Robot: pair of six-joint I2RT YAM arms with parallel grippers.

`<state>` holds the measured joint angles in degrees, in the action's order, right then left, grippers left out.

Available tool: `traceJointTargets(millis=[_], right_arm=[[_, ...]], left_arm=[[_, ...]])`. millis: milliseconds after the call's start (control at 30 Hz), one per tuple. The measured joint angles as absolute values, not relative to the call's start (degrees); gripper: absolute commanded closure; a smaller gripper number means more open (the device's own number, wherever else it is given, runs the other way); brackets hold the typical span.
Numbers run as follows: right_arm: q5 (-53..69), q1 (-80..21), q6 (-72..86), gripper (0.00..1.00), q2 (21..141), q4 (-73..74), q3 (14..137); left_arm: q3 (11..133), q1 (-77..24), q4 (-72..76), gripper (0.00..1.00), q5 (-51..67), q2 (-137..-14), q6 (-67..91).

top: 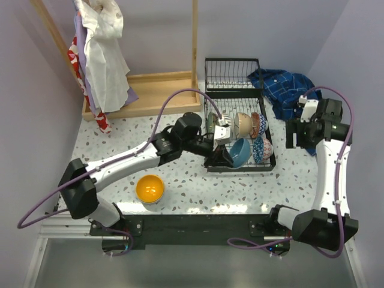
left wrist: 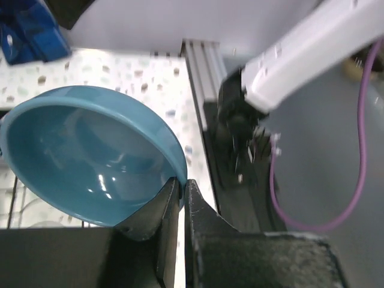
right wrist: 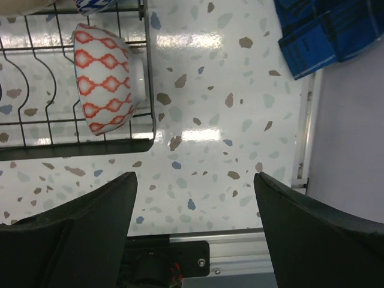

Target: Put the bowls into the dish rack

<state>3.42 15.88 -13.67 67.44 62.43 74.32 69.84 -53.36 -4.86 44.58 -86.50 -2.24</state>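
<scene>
The black wire dish rack (top: 269, 157) stands mid-table. It holds a beige bowl (top: 243, 123), a red-orange patterned bowl (top: 256, 124), a dark blue patterned bowl (top: 262, 150) and a pale bowl (top: 221, 131). My left gripper (top: 223, 157) is shut on the rim of the teal blue bowl (top: 240, 152), held tilted at the rack's near left part. In the left wrist view the fingertips (left wrist: 181, 183) pinch that bowl's rim (left wrist: 90, 162). A yellow bowl (top: 149, 188) sits on the table near left. My right gripper (top: 298, 135) is open and empty right of the rack; its view (right wrist: 195, 180) shows the red-orange bowl (right wrist: 105, 81).
A wooden-framed clothes stand (top: 150, 90) with hanging cloths stands at the back left. A blue plaid cloth (top: 285, 87) lies at the back right, also in the right wrist view (right wrist: 324, 30). The rack's hinged end panel (top: 231, 72) stands behind it.
</scene>
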Motion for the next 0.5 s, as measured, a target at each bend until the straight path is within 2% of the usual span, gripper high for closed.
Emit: traceJointTargets(millis=[133, 267, 500], right_arm=[[0.67, 15.88, -13.43, 0.17, 67.44, 63.18, 77.54], [-1.72, 15.88, -13.45, 0.17, 67.61, 64.84, 79.83], [-3.68, 15.88, -13.06, 0.17, 67.99, 66.83, 82.06]], left_arm=[[65.19, -53.39, 23.24, 1.00, 46.06, -93.97, 14.50], [64.60, -53.36, 41.67, 1.00, 43.51, -102.56, 29.23], [66.94, -53.36, 56.40, 1.00, 34.83, -112.03, 48.21]])
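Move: The left hand holds the blue bowl by its rim. The free rack slot just left of the red-patterned bowl lies about 8 cm to the hand's right, 7 cm ahead and 13 cm below. The red-patterned bowl is 14 cm right and 8 cm ahead. Behind the slot, 18 cm ahead of the hand, stand the cream bowl, 6 cm right, and the blue-white bowl, 12 cm right. From the right hand the slot lies some 16 cm left, about level fore and aft. Rightward and forward, the left hand carries the blue bowl over the rack to above the slot beside the red-patterned bowl, about 11 cm in all and slowing sideways, with hardly any sinking. The wrist meanwhile rolls some 30 degrees and brings the fingers from slanting down to about level, pointing right, still pinching the rim. The open, empty right hand rises and edges right, away from the bowl. ##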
